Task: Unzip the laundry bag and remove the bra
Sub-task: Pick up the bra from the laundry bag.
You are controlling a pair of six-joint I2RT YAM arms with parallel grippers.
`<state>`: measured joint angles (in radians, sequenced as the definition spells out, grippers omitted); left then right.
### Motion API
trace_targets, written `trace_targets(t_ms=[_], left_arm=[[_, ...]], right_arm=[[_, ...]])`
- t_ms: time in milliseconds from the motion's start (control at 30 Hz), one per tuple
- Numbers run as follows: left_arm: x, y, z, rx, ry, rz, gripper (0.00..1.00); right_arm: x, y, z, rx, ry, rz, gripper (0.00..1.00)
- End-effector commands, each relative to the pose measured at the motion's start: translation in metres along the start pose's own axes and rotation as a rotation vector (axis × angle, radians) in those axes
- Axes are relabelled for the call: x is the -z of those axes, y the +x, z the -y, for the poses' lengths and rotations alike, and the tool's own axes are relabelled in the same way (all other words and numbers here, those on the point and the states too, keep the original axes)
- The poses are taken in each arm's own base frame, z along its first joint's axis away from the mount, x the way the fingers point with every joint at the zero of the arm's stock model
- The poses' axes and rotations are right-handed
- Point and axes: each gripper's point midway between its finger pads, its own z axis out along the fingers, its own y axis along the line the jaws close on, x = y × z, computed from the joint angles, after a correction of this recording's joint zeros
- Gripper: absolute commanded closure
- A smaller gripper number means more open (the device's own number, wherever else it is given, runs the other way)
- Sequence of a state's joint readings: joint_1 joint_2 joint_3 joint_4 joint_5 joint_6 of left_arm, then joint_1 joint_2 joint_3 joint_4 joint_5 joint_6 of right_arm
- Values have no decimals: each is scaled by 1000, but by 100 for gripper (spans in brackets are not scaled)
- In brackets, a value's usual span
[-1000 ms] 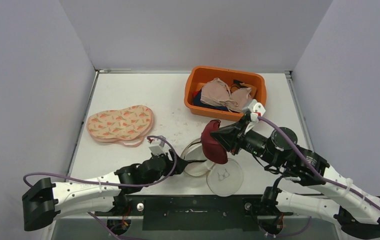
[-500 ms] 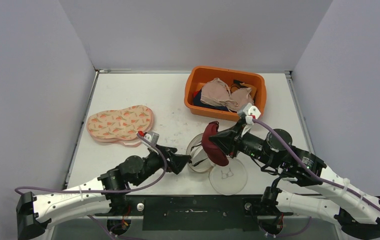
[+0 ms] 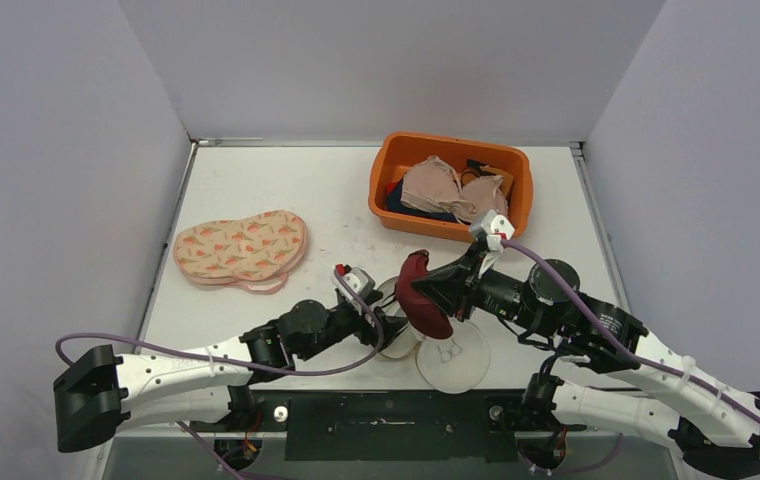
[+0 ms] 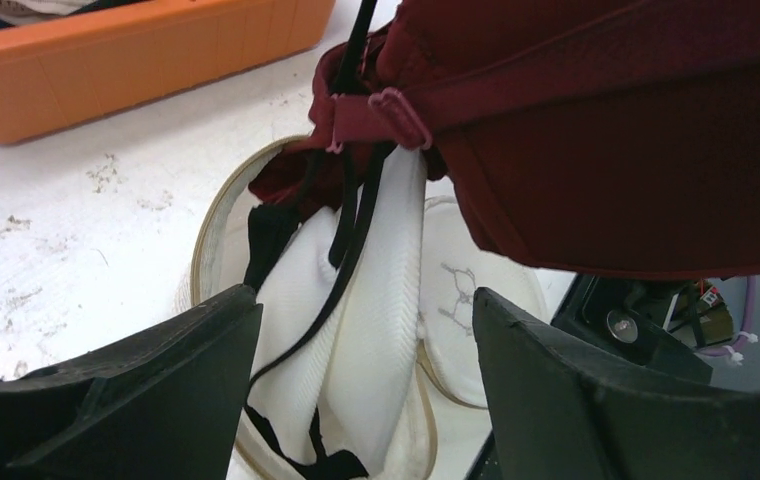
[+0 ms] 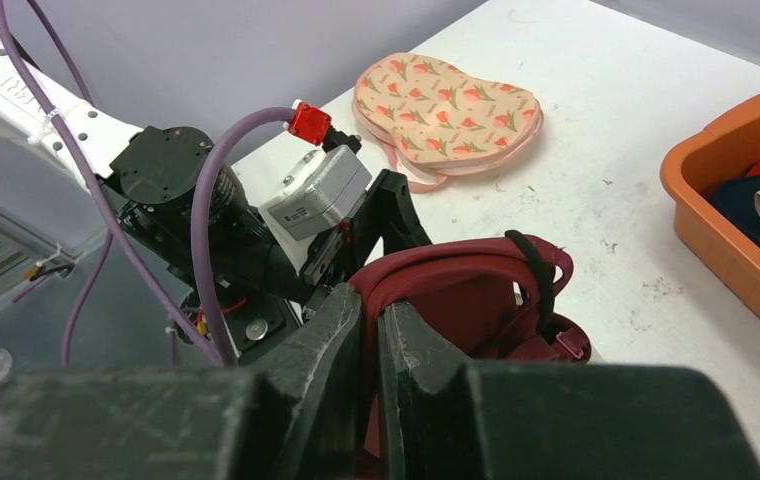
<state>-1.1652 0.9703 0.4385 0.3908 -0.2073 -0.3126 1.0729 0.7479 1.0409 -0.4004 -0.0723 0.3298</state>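
Note:
The white round laundry bag [image 3: 453,358] lies unzipped near the table's front edge, its two halves spread apart. A dark red bra [image 3: 418,300] hangs over it, and its black straps [image 4: 356,230] still trail down into the bag [image 4: 386,320]. My right gripper [image 3: 436,288] is shut on the bra's upper edge [image 5: 466,300], with the jaws [image 5: 374,340] pinching the red fabric. My left gripper [image 3: 388,335] is open just under the bra. In the left wrist view its fingers [image 4: 366,400] straddle the bag's white padded fold without closing on it.
An orange bin [image 3: 386,165] holding beige and dark garments stands at the back right. A pink patterned pouch [image 3: 241,247] lies on the left of the table. Grey walls close in the sides and back. Both arms crowd the front centre.
My left gripper has risen, opened wider and moved right, under the bra and over the bag. My right gripper has shifted slightly left with the bra.

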Motion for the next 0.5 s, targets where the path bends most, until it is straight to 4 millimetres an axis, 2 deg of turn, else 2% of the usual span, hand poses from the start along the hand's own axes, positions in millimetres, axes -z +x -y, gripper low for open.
trace_targets(t_ms=[0, 100, 200, 333, 367, 467], left_arm=[[-8, -36, 19, -27, 69, 113, 28], [-12, -31, 24, -40, 90, 89, 44], [-12, -26, 29, -36, 110, 73, 68], [-5, -21, 35, -7, 134, 74, 96], [-3, -21, 38, 3, 142, 79, 100], [4, -19, 45, 14, 168, 76, 100]], right_arm=[[3, -25, -11, -17, -51, 102, 95], [3, -25, -10, -22, -49, 106, 95], [4, -26, -5, -27, -18, 121, 95], [4, -22, 13, -44, 68, 142, 95], [4, -19, 18, -49, 93, 143, 95], [2, -11, 29, -60, 147, 144, 95]])
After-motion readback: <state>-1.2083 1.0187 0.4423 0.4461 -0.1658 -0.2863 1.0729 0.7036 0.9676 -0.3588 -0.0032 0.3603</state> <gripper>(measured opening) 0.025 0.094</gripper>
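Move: The laundry bag's raised white cloth stands right at the open left fingers, about 1 cm ahead, 3 cm right and 2 cm below. From this hand, the maroon bra hangs some 5 cm right, 1 cm back and 9 cm above; the bag's round lid lies 10 cm right, 3 cm back, 13 cm down. From the right hand, which already holds the bra, the cloth is roughly 4 cm ahead, 3 cm left, 19 cm below. The laundry bag's white cloth is pinched between the left fingers, which shut from about three-quarters open as the left hand slides nearly 2 cm right, then draws back about 1.5 cm with the cloth, turning slightly clockwise. The right hand keeps its grip on the bra, nearly still before easing about 1 cm down and forward. ##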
